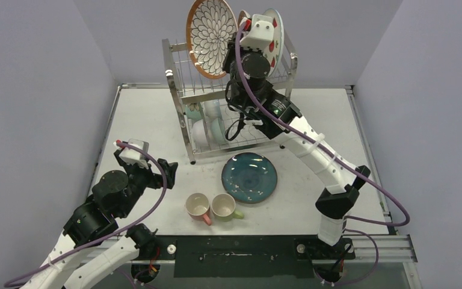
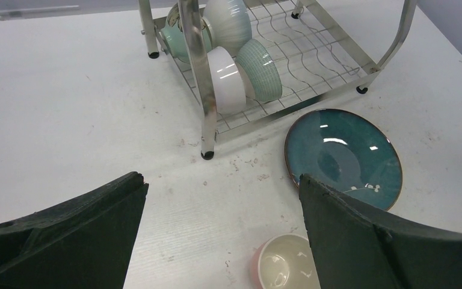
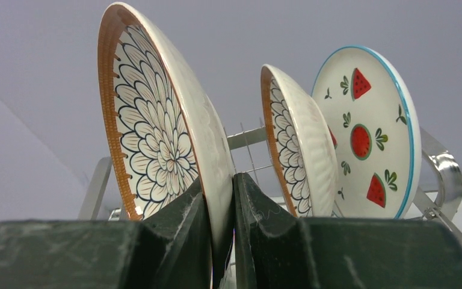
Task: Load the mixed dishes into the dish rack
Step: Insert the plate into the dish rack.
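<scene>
The steel dish rack [image 1: 175, 96] stands at the back of the table. My right gripper [image 3: 222, 198] is shut on the lower rim of a brown-rimmed petal plate [image 3: 150, 120], which stands upright over the rack's top tier [image 1: 212, 37]. Behind it a second petal plate [image 3: 298, 138] and a red-fruit plate [image 3: 367, 138] stand upright in the slots. Mint-green and white bowls [image 2: 234, 60] lie in the lower tier. A teal plate [image 1: 249, 177], a pink mug [image 1: 198, 206] and a green mug [image 1: 224, 206] rest on the table. My left gripper [image 2: 219, 180] hangs open above the table, left of the pink mug [image 2: 283, 262].
The right arm [image 1: 313, 150] stretches from the near right edge across the table right of the teal plate [image 2: 344, 158] to the rack. The rack's front leg [image 2: 207, 154] stands ahead of my left gripper. Grey walls close in the table on three sides.
</scene>
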Robot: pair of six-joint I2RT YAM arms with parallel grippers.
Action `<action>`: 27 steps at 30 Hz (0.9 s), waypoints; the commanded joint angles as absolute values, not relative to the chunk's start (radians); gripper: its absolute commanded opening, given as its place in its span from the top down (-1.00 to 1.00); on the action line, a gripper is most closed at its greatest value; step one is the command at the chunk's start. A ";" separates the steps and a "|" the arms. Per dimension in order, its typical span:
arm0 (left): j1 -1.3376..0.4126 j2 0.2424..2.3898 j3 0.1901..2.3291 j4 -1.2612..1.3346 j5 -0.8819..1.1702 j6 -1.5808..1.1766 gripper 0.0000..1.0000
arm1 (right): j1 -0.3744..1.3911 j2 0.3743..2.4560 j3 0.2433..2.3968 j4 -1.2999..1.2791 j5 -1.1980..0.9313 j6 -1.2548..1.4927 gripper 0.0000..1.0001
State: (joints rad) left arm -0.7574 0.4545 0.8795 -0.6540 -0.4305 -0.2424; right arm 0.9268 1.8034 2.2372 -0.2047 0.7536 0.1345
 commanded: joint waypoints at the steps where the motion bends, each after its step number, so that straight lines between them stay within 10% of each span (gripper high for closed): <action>1: -0.733 0.456 0.879 -0.639 -0.399 -0.244 -0.94 | 0.937 1.813 2.341 0.119 0.874 0.043 1.00; 27: -0.574 0.494 0.865 -0.609 -0.243 -0.252 -0.94 | 0.938 2.082 2.517 0.377 1.031 -0.398 1.00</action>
State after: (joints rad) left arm -0.5930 0.4877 0.8623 -0.6510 -0.2916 -0.2504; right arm 0.9314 2.1170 2.4226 0.1776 1.0550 -0.3408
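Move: The right gripper already pinches the flower plate by its near rim. Its free place on the rack's upper tier lies about 11 cm ahead, straight on and some 4 cm below. The seated flower plate stands roughly 9 cm ahead and 7 cm to the right, and the watermelon plate about 9 cm ahead and 12 cm to the right, both near hand height. From the left gripper that free place is some 32 cm ahead, 18 cm to the right and 22 cm up. Keep the right gripper shut on the plate's rim and carry it about 5 cm forward over the upper tier, turning it some 20 degrees clockwise to bring the plate in line with the seated ones. Hold height at first, then lower it about 3 cm towards the free place left of the seated flower plate, dipping the hand's left side a little. ##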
